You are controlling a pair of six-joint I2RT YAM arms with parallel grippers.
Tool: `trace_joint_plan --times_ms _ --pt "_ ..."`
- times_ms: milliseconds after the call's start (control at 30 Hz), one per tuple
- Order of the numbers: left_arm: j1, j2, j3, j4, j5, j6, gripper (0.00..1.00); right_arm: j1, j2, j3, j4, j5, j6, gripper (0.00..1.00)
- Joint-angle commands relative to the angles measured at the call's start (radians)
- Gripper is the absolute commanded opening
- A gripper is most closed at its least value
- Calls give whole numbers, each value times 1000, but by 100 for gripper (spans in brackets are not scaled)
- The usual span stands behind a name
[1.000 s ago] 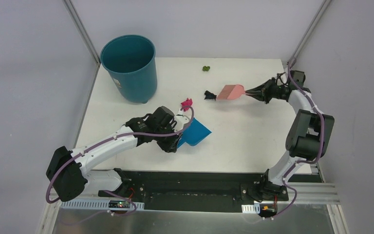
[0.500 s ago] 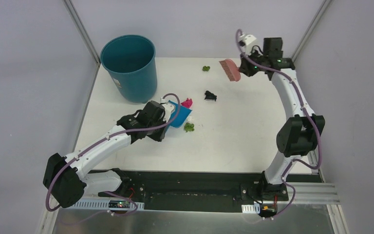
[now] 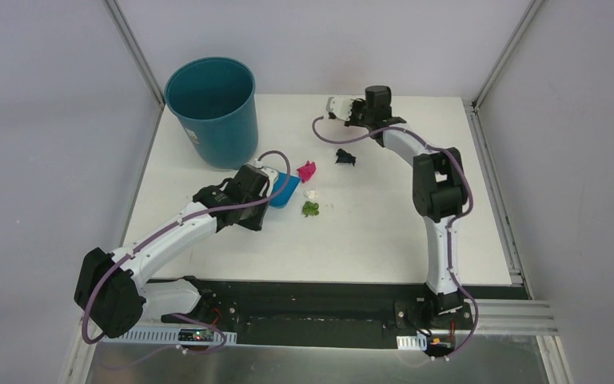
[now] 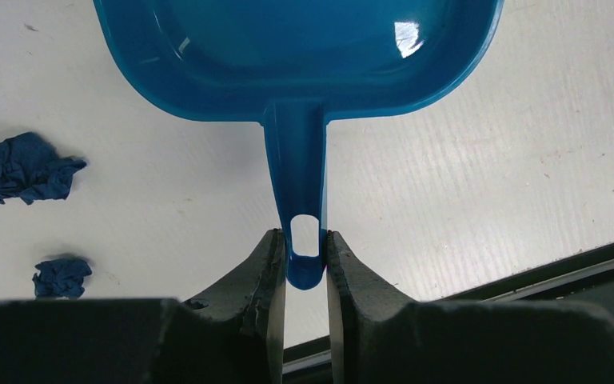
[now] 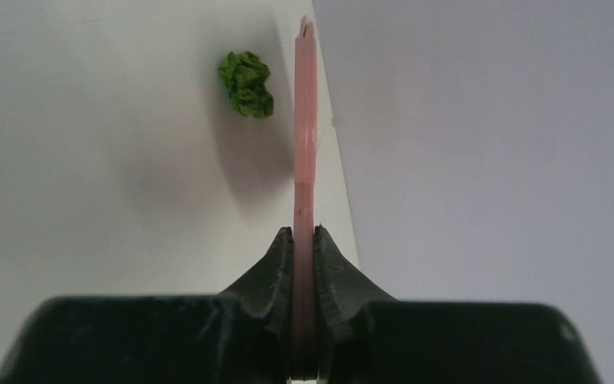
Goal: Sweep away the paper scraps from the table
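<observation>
My left gripper (image 4: 305, 254) is shut on the handle of the blue dustpan (image 4: 296, 56), which is held above the white table (image 3: 384, 216) left of centre. Off the dustpan's (image 3: 285, 190) right side lie a magenta scrap (image 3: 306, 169), a white one (image 3: 312, 194) and a green one (image 3: 310, 209); a dark one (image 3: 345, 157) sits farther back. Two dark blue scraps (image 4: 20, 166) lie to the left in the left wrist view. My right gripper (image 5: 304, 240) is shut on the pink brush (image 5: 305, 152), seen edge-on, by the table's far edge. A green scrap (image 5: 247, 84) lies just left of the brush.
A teal round bin (image 3: 212, 108) stands at the table's back left corner. Grey walls close in the back and sides. A black strip (image 4: 576, 268) runs along the near edge, by the arm bases.
My right arm has swung the brush from the right side over to the back middle of the table. My left arm drew the dustpan left, uncovering the green and white scraps.
</observation>
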Motion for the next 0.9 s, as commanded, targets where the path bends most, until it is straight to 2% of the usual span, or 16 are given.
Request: trace_joint_plan --times_ms 0,100,200,433,633,700,767,867 --pt "9 -38 7 4 -66 -40 0 27 126 188 95 39 -340 0" --pt "9 -62 -2 4 -88 -49 0 36 196 251 86 32 -404 0" --pt "9 -71 -4 4 -97 -52 0 35 166 193 61 -5 -472 0" --pt "14 -89 10 0 -107 -32 0 38 -144 -186 -142 -44 -580 0" --pt "18 -122 1 -1 -108 -34 0 54 -474 -490 -416 -46 -600 0" --pt "18 -125 2 -1 -106 -32 0 63 -575 -560 -510 -33 -586 0" --pt "18 -122 2 0 -100 -31 0 69 -666 -583 -576 -22 -498 0" --pt "18 -122 5 -2 -101 -29 0 67 -697 -460 -589 -16 -253 0"
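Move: The brush in the right hand goes for the far green paper scrap, about 9 cm ahead of that hand, 3 cm to its left and some 13 cm below. On the same table level, the black scrap lies about 9 cm back and 1 cm left of the hand, and the pink scrap about 15 cm back and 12 cm left. From the left hand, the far green scrap is roughly 48 cm ahead, 22 cm right and 9 cm below. Forward and down first, the right hand reaches the brush over the far green scrap by about 4 cm and drops 5, then reverses into a quick stroke of some 25 cm back towards the base, drifting right, rising a little and turning counter-clockwise, with the brush kept gripped. It sweeps the green scrap back past where the black one lay. The left hand lifts the dustpan a couple of centimetres. ##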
